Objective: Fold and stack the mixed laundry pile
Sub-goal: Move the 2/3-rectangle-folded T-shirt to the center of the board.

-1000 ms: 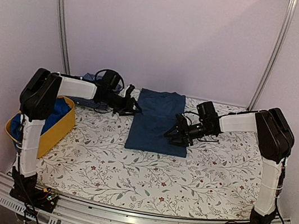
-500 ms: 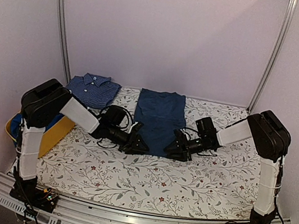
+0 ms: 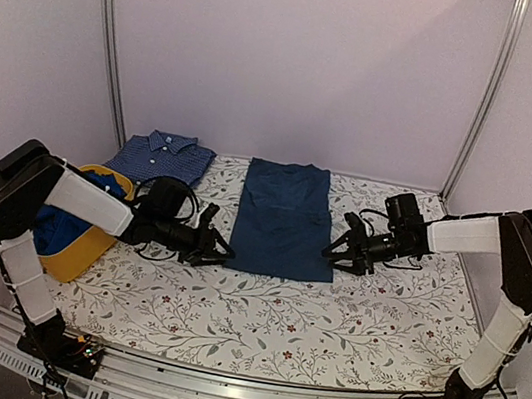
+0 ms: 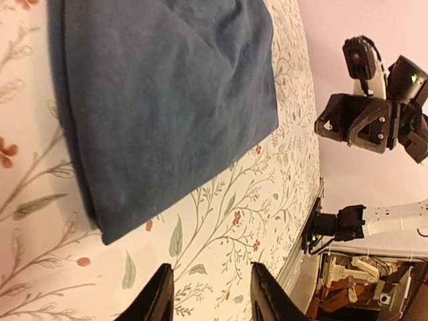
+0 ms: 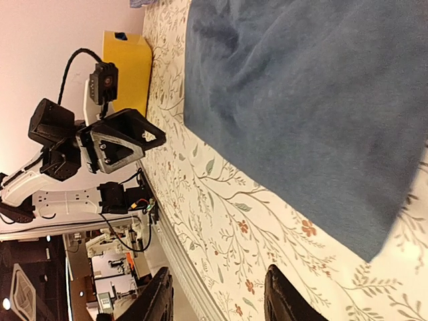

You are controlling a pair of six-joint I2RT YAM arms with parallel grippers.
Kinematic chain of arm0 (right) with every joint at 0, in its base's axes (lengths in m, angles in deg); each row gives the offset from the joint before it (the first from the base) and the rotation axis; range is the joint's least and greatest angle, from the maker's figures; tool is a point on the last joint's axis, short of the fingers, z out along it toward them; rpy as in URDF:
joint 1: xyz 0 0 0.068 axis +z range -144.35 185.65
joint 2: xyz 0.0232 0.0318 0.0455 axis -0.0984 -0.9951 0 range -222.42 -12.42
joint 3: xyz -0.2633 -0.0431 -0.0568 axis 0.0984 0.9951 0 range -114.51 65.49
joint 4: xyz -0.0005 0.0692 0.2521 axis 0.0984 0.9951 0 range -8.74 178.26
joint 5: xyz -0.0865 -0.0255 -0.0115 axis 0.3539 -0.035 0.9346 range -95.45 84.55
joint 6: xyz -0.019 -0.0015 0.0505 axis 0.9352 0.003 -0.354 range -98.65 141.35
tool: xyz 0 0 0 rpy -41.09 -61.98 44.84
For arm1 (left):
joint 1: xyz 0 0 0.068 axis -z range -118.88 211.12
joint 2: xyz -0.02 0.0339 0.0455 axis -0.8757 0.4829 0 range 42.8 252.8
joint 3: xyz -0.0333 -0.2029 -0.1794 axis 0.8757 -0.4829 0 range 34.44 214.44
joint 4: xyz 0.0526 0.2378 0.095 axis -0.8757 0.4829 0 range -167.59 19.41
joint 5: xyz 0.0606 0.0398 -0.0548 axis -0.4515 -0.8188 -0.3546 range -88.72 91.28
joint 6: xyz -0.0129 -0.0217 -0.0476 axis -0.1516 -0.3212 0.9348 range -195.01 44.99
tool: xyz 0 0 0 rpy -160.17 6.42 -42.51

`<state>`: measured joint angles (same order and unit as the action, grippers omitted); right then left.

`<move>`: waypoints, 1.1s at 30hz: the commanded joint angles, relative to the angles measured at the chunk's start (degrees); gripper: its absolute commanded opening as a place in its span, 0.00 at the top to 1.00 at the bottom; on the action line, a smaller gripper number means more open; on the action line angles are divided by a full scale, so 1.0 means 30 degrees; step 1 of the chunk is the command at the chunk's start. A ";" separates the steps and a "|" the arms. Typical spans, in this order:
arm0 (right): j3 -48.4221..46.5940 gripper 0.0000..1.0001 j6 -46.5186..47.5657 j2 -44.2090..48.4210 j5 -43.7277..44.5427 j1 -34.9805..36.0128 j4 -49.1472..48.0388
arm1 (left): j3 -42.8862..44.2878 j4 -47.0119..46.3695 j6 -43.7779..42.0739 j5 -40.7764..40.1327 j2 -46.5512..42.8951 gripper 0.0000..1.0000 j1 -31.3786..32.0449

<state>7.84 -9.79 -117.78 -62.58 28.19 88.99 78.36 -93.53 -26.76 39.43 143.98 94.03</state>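
Note:
A large dark navy-teal piece lies folded flat as a long rectangle in the middle of the table. The fine-checked blue collared shirt lies folded at the back left. A royal-blue piece sits bunched inside the yellow tub. My left gripper is low beside the navy piece's near left corner, open and holding nothing. My right gripper is just off its near right edge, also open and holding nothing. Left fingers and right fingers frame only tablecloth.
The yellow tub stands tilted at the table's left edge, under my left arm. The floral tablecloth covers the table. Metal rails run along the near edge, and upright posts stand at the back corners.
My left arm swung from the back left by the checked shirt to the navy piece's near left corner, uncovering the shirt. My right gripper slid off the navy piece to its right side. Both jaws narrowed slightly.

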 commanded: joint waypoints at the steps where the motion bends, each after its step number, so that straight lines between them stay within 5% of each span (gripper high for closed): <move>1: 0.0458 0.56 0.1877 0.0243 0.3297 -0.0897 0.3226 | 0.0212 0.2969 -0.0663 -0.2616 -0.0444 0.62 -0.0830; 15: -0.0433 0.66 0.2787 -0.3019 0.4399 -0.0133 0.3713 | 0.1790 0.3975 -0.1319 -0.2776 0.2532 0.69 0.0072; 25: -0.0722 0.99 0.2580 -0.3386 0.4507 -0.0073 0.2966 | 0.2396 0.3645 -0.1674 -0.2828 0.3213 0.95 0.0078; 33: 0.0356 1.00 0.2525 -0.1177 0.4475 0.0578 0.3210 | 0.1311 0.3594 -0.1830 -0.2377 0.1707 1.00 0.0616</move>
<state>6.11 -1.98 -125.78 -51.76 28.19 97.47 84.89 -84.29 -31.24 32.09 152.03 93.96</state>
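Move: The folded T-shirt's near left corner lies about 2 cm ahead of the left hand and 5 cm below it; its near right corner is some 3 cm to the right of the right hand, level in reach and 8 cm below. The T-shirt's middle is roughly 20 cm ahead and 14 cm right of the left hand. The yellow bin stands about 36 cm to the left hand's left, 3 cm farther out. Both open hands come down on the T-shirt's near corners, their fingers tipping some 10–15 degrees more steeply: the left first swings out about 2 cm forward and as far left, then sinks 5 cm while edging back right, and the right swings about 4 cm to its right as it drops 8 cm, then comes back left by 2. Close to the board, the fingers of both hands shut and pinch the cloth, the left at the near left corner and the right at the near right one. ##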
